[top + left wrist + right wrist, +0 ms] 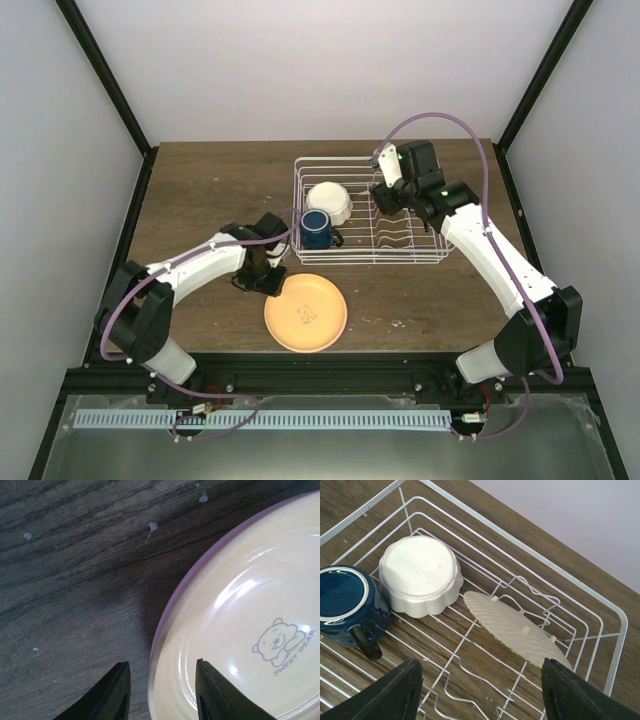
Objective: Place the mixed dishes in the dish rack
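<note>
The round orange plate (306, 312) lies flat on the table in front of the dish rack (432, 256). My left gripper (266, 280) is low at the plate's left edge. In the left wrist view its open fingers straddle the plate (250, 605): one over the wood, one over the glossy inside, neither touching. A pink-purple band (172, 600) runs along the outer rim; I cannot tell whether it is a second plate underneath. The white scalloped bowl (420, 575) and the dark blue mug (345, 600) rest upside down in the rack. My right gripper (481, 662) hovers open above the rack's dividers (470, 675).
A pale ridged disc (520, 627) leans tilted among the rack wires (600, 610) near the rack's far right side. The rack stands at the back middle of the wooden table (210, 190). Black frame posts (105, 80) rise at both sides.
</note>
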`<state>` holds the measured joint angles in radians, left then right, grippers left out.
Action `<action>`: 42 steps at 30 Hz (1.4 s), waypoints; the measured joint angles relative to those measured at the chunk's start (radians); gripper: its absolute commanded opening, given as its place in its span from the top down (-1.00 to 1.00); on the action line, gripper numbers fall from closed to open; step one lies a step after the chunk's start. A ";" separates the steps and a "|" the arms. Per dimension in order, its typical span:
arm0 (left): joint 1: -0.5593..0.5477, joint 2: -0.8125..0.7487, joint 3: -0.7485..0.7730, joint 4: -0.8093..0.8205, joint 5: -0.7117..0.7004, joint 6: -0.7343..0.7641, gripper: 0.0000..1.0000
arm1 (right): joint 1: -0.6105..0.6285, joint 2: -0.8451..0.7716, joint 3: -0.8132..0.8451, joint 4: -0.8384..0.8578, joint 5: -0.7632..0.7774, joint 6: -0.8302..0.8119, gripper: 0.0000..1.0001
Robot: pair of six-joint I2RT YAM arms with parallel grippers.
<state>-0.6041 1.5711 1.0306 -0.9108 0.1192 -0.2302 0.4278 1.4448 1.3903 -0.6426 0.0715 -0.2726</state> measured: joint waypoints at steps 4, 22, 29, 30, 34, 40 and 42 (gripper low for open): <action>0.000 0.021 0.000 0.005 0.003 -0.002 0.42 | 0.000 0.000 0.000 0.000 0.000 0.000 -0.33; 0.000 0.032 -0.005 0.028 0.028 -0.004 1.00 | 0.000 0.001 -0.006 0.000 0.000 -0.003 -0.33; 0.001 0.032 -0.001 0.023 0.043 0.003 1.00 | 0.000 0.002 -0.006 0.000 0.000 -0.003 -0.33; 0.001 0.031 0.002 0.021 0.049 0.007 1.00 | 0.000 0.002 -0.006 0.000 0.000 -0.003 -0.33; 0.001 0.010 0.021 -0.003 0.096 0.035 1.00 | 0.000 0.003 -0.006 0.000 -0.003 -0.003 -0.33; 0.001 -0.045 0.049 -0.047 0.172 0.084 1.00 | 0.000 0.008 -0.006 -0.003 -0.025 -0.002 -0.34; 0.001 -0.077 0.049 -0.052 0.206 0.096 1.00 | 0.000 0.008 -0.006 -0.006 -0.042 0.002 -0.42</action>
<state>-0.6029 1.4937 1.0798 -0.9627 0.3248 -0.1341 0.4278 1.4525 1.3846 -0.6483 0.0299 -0.2710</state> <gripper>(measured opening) 0.022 0.668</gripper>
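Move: The cream bear plate lies right at the left hand: its near rim is already between the open fingers, and its middle is some 6 cm to the right, 5 cm back and 2 cm below. It is stacked on a pink plate at about the same spot, 3 cm below. In the rack, the blue mug stands about 11 cm ahead and 8 cm to the right; the white bowl, 17 cm ahead and 10 cm right. From the right hand, the bear plate is roughly 15 cm left, 21 cm back and 22 cm down. The left fingers, straddling the bear plate's rim, sink about 1 cm and shut on it, pinching the edge. They then pull it up off the pink plate, rising about 5 cm from the low point while easing some 3 cm right and a little back, with the fingertips swinging roughly 10 degrees towards the right. ##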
